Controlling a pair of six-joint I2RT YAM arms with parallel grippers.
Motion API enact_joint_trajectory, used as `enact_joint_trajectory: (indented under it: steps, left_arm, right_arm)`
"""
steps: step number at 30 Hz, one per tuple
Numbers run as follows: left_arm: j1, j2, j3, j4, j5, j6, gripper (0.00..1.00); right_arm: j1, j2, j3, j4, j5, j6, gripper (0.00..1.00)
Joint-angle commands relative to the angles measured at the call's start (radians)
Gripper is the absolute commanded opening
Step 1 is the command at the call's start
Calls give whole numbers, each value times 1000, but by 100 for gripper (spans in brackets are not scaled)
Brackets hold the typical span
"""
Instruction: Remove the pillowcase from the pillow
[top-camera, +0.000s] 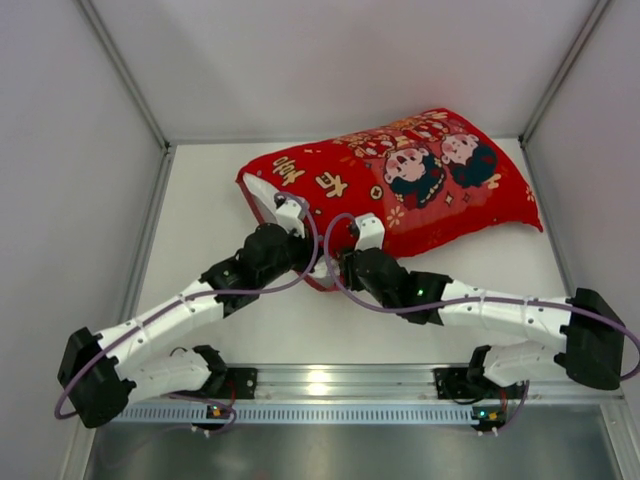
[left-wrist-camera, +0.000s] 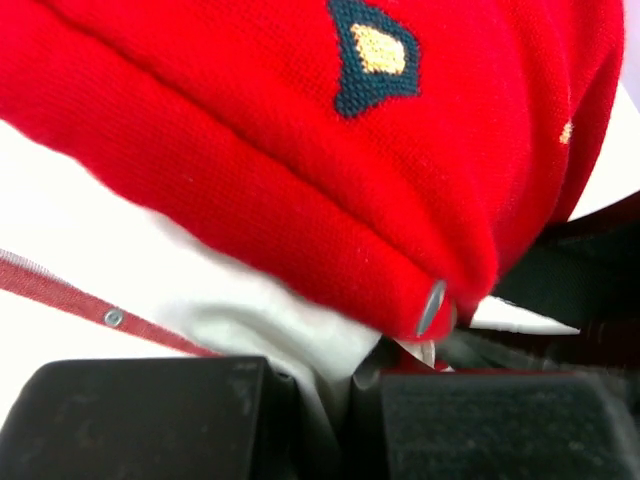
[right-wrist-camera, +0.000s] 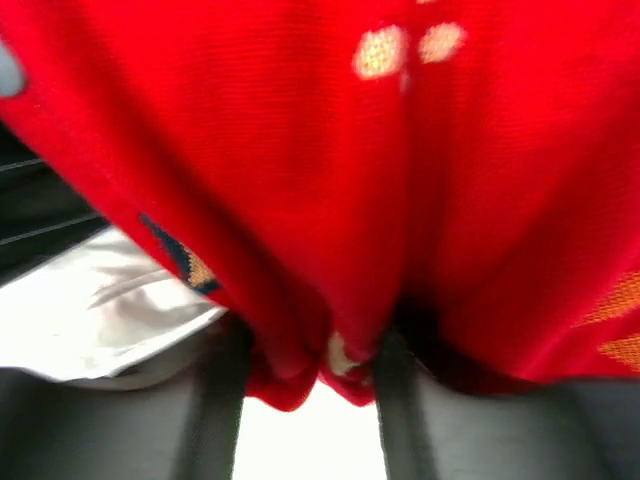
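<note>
The red printed pillowcase (top-camera: 400, 180) lies across the far middle and right of the table, with the white pillow (top-camera: 262, 190) showing at its open left end. My left gripper (top-camera: 290, 212) is at that opening. In the left wrist view it (left-wrist-camera: 345, 385) is shut on a pinch of white pillow (left-wrist-camera: 150, 270) cloth, under the red pillowcase (left-wrist-camera: 300, 150) edge. My right gripper (top-camera: 366, 232) is at the case's near edge. Its fingers (right-wrist-camera: 310, 380) stand apart with a hanging fold of pillowcase (right-wrist-camera: 400, 150) between them.
Grey walls (top-camera: 80, 150) close the table in on the left, back and right. A metal rail (top-camera: 330, 380) runs along the near edge between the arm bases. A metal snap (left-wrist-camera: 432, 307) sits on the case's hem. The two forearms come close together near the case's near-left corner.
</note>
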Motion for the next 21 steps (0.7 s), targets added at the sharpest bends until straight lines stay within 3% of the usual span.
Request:
enact_joint_trajectory:
  steps: [1,3,6,12,21]
  left_arm:
    - [1,-94,39,186,-23,39,0]
    - [1,-94,39,184,-25,41,0]
    - [1,-97,42,180,-34,47,0]
    - [1,-128,62,157,-38,61,0]
    - [1,-214,152,26,-49,53,0]
  right_arm:
    - [-14,8,15,20,102,26,35]
    - [-31,-15,1,22,116,31,18]
    - [-67,-51,-39,22,122,35,0]
    - [-218,-185,-146,19,93,39,0]
    - [-606,-310,-247,-29,9,8,0]
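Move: The pillowcase's gathered hem is already between the right hand's half-open fingers, straight ahead by about 1 cm and at their height. The pillow's white corner, pinched by the left hand, is some 6 cm left of the right hand and about 1 cm farther out; the far end of the case's mouth lies roughly 23 cm left and 19 cm ahead of the right hand, about 5 cm lower. From the left hand, the gathered hem is some 6 cm right and level fore-and-aft. The right fingers close from half open on the gathered red hem, pinching it shut, and the hand then drags it to the right and forward, slowly at first and then fast, about 13 cm right and half as far out, turning some 20 degrees clockwise away from the left hand. Against this the left hand keeps its closed grip on the white pillow corner, rising a couple of centimetres and easing back slightly as the hem is drawn off. ##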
